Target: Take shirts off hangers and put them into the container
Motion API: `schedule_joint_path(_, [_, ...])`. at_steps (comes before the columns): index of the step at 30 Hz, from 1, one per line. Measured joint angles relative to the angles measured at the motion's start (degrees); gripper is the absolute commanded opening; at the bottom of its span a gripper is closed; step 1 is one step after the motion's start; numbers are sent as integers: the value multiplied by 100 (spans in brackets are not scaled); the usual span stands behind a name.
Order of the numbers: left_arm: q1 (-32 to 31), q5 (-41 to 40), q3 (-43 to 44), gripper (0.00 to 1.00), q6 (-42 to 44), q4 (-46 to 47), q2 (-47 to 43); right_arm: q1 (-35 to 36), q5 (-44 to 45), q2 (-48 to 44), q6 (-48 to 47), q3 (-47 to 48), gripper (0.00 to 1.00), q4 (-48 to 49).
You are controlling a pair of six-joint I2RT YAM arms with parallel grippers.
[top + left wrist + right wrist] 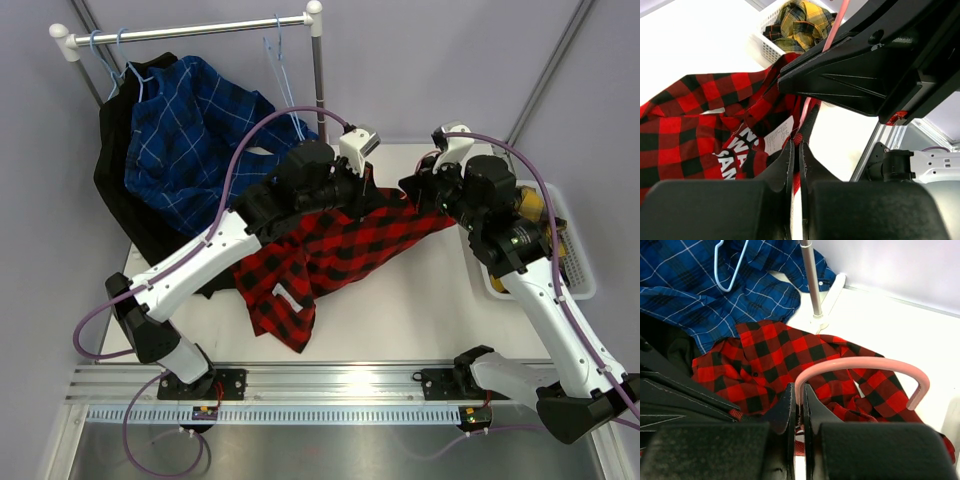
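The red-and-black plaid shirt (320, 255) is held up above the white table, still on a pink hanger (865, 363). My right gripper (800, 390) is shut on the base of that hanger's hook, above the shirt's collar. My left gripper (799, 148) is shut on a fold of red shirt fabric beside the white neck label, right under the right gripper (415, 192). The pink hanger wire (836, 27) runs up past it. In the top view the left gripper (366, 193) sits at the shirt's far edge. The white container (765, 47) holds the yellow-and-black plaid shirt (800, 22).
A blue checked shirt (190, 140) and a black shirt (120, 175) hang at the left of the silver rail (190, 30). An empty light blue hanger (284, 75) hangs near the rail's right post (811, 285). The container (580, 270) stands at the table's right edge.
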Motion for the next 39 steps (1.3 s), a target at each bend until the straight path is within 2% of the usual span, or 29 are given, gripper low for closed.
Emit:
schedule_joint_path(9, [0, -199, -402, 0, 164, 90, -247, 35, 654, 87, -4, -57, 0, -11])
schedule_joint_path(17, [-11, -669, -730, 0, 492, -85, -1106, 94, 1569, 358, 96, -37, 0, -94])
schedule_joint_path(23, [-22, -938, -1593, 0, 529, -127, -1930, 90, 1987, 479, 393, 409, 0, -459])
schedule_joint_path(31, [-22, -1482, -2719, 0, 308, -101, -2732, 42, 1711, 334, 568, 813, 0, -656])
schedule_joint_path(39, [-22, -1904, -2758, 0, 212, -127, -2763, 0, 1104, -44, 540, 809, 0, -713])
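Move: The left gripper already pinches the red-and-black shirt beside the pink hanger's neck, which the right gripper holds about 4 cm to its right, 3 cm ahead and 2 cm higher. The shirt's body hangs some 9 cm left of the left hand, about level fore and aft, 20 cm below; the rack pole stands roughly 20 cm ahead and 10 cm left. From the right hand, the shirt's body lies about 13 cm left, 4 cm back and 22 cm down. Keep both grippers shut and draw the left one, still pinching the shirt, about 13 cm left away from the right gripper, arching slightly up, then down, and easing a little back as it turns counter-clockwise. With the right, keep the hanger: reach right, forward and down some 4 cm, turning clockwise about 20 degrees, then lift about 6 cm while drawing back. ##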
